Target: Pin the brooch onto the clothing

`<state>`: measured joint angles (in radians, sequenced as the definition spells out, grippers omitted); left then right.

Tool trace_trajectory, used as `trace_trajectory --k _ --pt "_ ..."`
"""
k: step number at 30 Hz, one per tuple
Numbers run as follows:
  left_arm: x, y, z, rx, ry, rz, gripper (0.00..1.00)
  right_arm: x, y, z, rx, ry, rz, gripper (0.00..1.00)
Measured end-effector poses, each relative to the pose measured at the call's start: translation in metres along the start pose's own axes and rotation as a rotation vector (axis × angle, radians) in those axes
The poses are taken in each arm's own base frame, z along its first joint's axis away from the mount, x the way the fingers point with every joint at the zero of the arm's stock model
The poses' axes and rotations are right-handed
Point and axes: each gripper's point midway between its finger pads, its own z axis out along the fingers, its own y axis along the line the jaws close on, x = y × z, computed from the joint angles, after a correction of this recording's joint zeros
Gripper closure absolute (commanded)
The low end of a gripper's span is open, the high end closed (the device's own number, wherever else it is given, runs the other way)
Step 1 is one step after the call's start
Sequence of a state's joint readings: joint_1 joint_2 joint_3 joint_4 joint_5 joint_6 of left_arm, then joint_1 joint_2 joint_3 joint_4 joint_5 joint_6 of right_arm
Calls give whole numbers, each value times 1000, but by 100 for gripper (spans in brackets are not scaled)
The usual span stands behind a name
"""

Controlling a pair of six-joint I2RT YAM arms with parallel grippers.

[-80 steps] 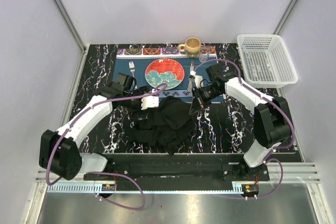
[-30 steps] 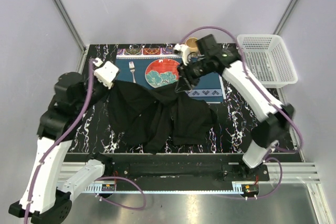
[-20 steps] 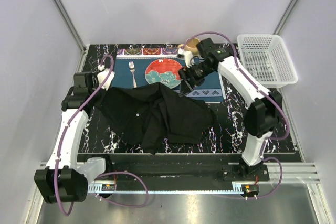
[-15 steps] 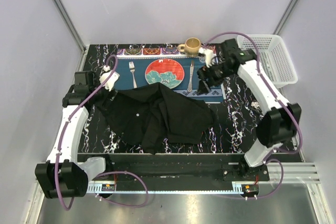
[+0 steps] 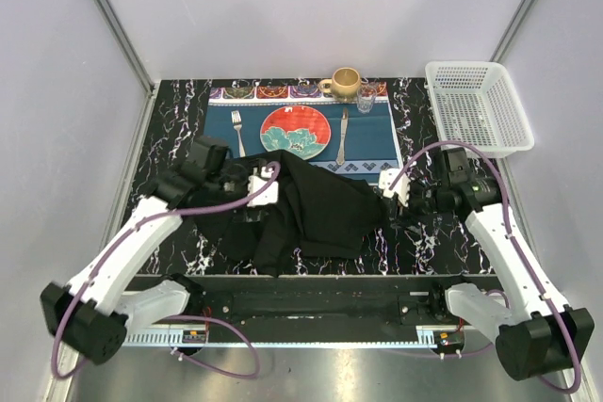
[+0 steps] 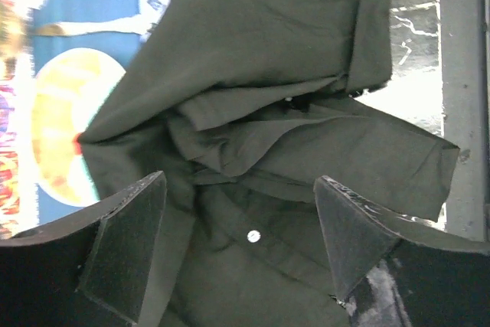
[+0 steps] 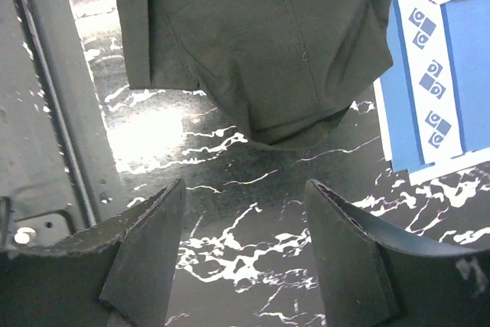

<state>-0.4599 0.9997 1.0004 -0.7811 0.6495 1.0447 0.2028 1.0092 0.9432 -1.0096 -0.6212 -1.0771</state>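
Note:
The clothing, a black shirt, lies crumpled on the marble table, its top edge over the placemat. My left gripper hovers open above the shirt's left part. In the left wrist view the left gripper is spread wide over dark folds, with one small round white button between the jaws. My right gripper is open just right of the shirt. The right wrist view shows the right gripper over bare marble, with the shirt's hem ahead. The brooch is not visible in any view.
A blue placemat at the back carries a red plate, a fork and a knife. A mug and a glass stand behind it. A white basket sits at the back right.
Both grippers let go of the shirt and opened, and it settled on the table. The left arm came in over the shirt's left part. The right arm swung down to its right edge.

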Motion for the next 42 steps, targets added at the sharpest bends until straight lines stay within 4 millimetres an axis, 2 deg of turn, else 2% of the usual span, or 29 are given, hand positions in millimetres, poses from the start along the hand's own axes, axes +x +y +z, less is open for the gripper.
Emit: trace_trajectory --k 4,12,16,21,24,25,26,29,30,32,33,35,39,42 --pt "17 -7 26 93 29 -83 26 10 1 16 -29 6 -130 36" --pt "16 -11 35 96 21 -57 28 34 20 68 -113 67 -283 39" --pt "25 -18 42 106 39 -43 27 39 13 86 -96 94 -319 41" --pt "42 -35 54 159 73 -28 29 48 3 101 -57 133 -352 51" --pt "53 -39 62 184 99 -16 38 53 -1 104 -39 151 -363 69" --pt "56 -40 64 189 108 -13 42 55 -1 104 -34 154 -366 88" --pt "61 -40 66 190 119 -3 53 59 0 105 -30 163 -365 100" --pt "73 -44 69 195 156 7 70 61 1 104 -19 172 -368 100" --pt "78 -45 68 196 170 14 79 60 1 102 -8 171 -365 100" --pt "83 -48 66 195 191 25 87 52 -3 95 36 155 -351 100" --pt "85 -50 63 195 201 36 95 48 -5 91 56 143 -341 100" --pt "89 -56 54 187 218 73 100 32 -12 79 117 108 -315 100" --pt "103 -79 30 192 268 175 100 -20 -34 41 274 -8 -260 100" --pt "127 -106 18 250 337 202 83 -51 -44 16 352 -94 -217 100"
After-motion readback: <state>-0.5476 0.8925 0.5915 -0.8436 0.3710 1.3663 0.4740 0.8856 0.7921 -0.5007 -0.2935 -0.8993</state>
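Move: The clothing's right-hand edge lies about 2 cm ahead of the right gripper, 3 cm to its left and 12 cm below. The placemat's near right corner is some 14 cm ahead of that gripper, the knife about 31 cm ahead and 19 cm left, both roughly 13 cm lower. From the left gripper, the clothing's near left part is about 5 cm back, 6 cm left and 17 cm below; the plate stands some 32 cm ahead and 14 cm right. Sink the open right gripper about 11 cm onto the clothing's right edge, drifting slightly left, shut the fingers on the cloth, then lift it some 14 cm and a little forward, swinging the fingertips about 25 degrees. Meanwhile lower the open left gripper over the near left part, close it empty, and carry it left, back and farther down, tips turning more steeply downward. ##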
